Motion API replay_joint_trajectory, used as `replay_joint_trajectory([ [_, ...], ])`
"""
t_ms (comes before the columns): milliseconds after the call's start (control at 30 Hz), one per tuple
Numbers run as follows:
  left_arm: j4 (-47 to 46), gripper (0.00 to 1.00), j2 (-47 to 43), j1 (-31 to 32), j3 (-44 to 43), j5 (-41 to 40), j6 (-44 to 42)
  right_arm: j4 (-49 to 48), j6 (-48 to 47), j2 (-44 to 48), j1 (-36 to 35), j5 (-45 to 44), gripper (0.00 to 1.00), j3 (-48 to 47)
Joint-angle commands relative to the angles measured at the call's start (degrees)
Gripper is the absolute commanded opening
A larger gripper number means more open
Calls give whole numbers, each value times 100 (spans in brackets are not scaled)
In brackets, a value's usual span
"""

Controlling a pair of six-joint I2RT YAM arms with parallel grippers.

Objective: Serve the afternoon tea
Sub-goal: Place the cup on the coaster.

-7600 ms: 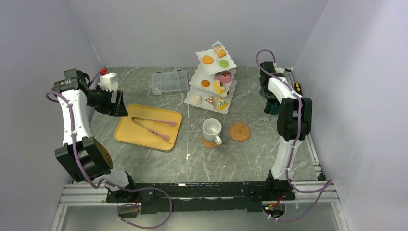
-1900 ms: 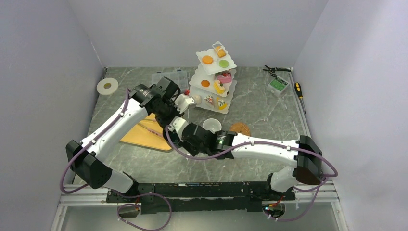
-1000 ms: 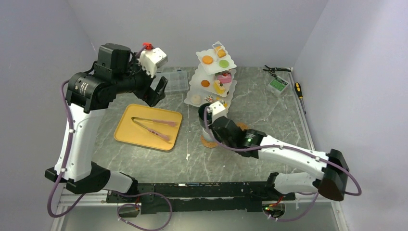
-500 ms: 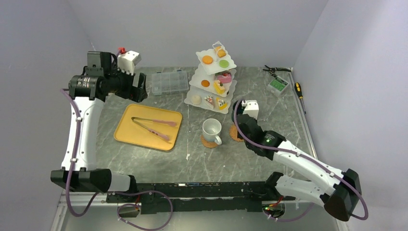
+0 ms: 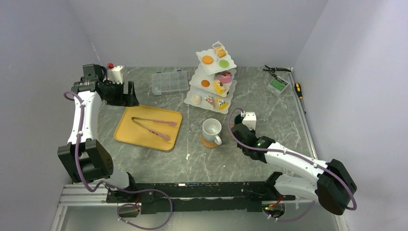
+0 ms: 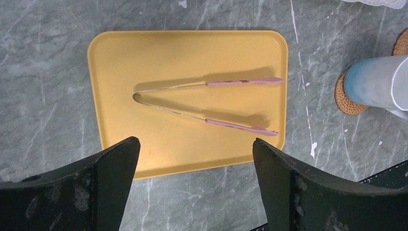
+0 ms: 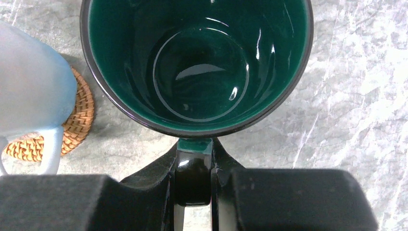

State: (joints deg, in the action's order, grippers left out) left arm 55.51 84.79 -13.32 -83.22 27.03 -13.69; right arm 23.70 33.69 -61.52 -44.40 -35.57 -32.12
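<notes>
The dark-green mug point(image 7: 197, 62) hangs upright in front of my right gripper point(image 7: 194, 154), which is shut on its handle. In the top view that gripper point(image 5: 236, 129) sits just right of the white mug point(image 5: 211, 129), and the arm hides the green mug there. The white mug stands on a woven coaster point(image 5: 208, 143). A second coaster point(image 6: 402, 42) peeks in at the edge of the left wrist view. The white three-tier stand point(image 5: 230, 64) holds several toy pastries point(image 5: 207, 59). My left gripper point(image 5: 129, 94) is open above the table's back left.
A yellow tray point(image 5: 126, 132) with pink tongs point(image 5: 153, 126) lies left of the white mug. A clear compartment box point(image 5: 169, 82) sits behind it. Pliers, a small green box point(image 5: 277, 84) and a screwdriver point(image 5: 298, 89) lie at the back right.
My right gripper has carried the dark-green mug from in front of the stand to the right of the white mug, covering the second coaster. My left arm has swung back left and lower.
</notes>
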Motion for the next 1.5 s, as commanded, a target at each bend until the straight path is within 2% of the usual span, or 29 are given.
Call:
replay_joint_trajectory([
  [0,-505,93,-270,14,167,398,-117,-983,46,-31,98,-279,0,56],
  [367,-637,93,-152,14,490,401,-21,-1472,-223,-723,282,-134,0,-113],
  [767,-563,93,-233,14,190,356,-121,-1261,388,-1129,297,-69,0,-129],
  [900,-493,93,-201,14,147,378,-193,-1157,515,-1202,289,-63,14,-149],
  [1000,-352,93,-103,16,46,401,-260,-1152,525,-1162,288,-8,39,-119],
  [1067,-359,93,-56,14,-5,360,-258,-1119,562,-1101,291,0,51,-84],
  [1300,-426,93,-101,13,-81,408,-198,-853,592,-599,285,32,66,-160],
  [1467,-455,93,-90,10,-99,428,-134,-355,301,-12,291,120,98,-735],
])
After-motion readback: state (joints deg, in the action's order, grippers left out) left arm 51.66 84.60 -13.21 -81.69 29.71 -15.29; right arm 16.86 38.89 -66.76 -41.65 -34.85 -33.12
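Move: The right hand holds the dark green cup by its handle, the cup out ahead of the fingers. The bare woven coaster it is going to lies about 7 cm ahead, 1 cm left and some 8 cm below that hand. The white-blue mug, already on its own coaster, stands roughly 15 cm left and 3 cm ahead of the hand, and the cake stand about 24 cm ahead and 15 cm left. From the left hand the bare coaster is about 50 cm right, 4 cm back and 22 cm below. Still pinching the handle, the right hand lowers the green cup about 3.5 cm while easing some 2 cm forward, down onto the coaster to the right of the white-blue mug, and then all but stays in place. There the fingers open wide to either side of the handle and let go, and the hand lifts about 3 cm nearly straight up off it, the wrist having turned a few degrees clockwise. ##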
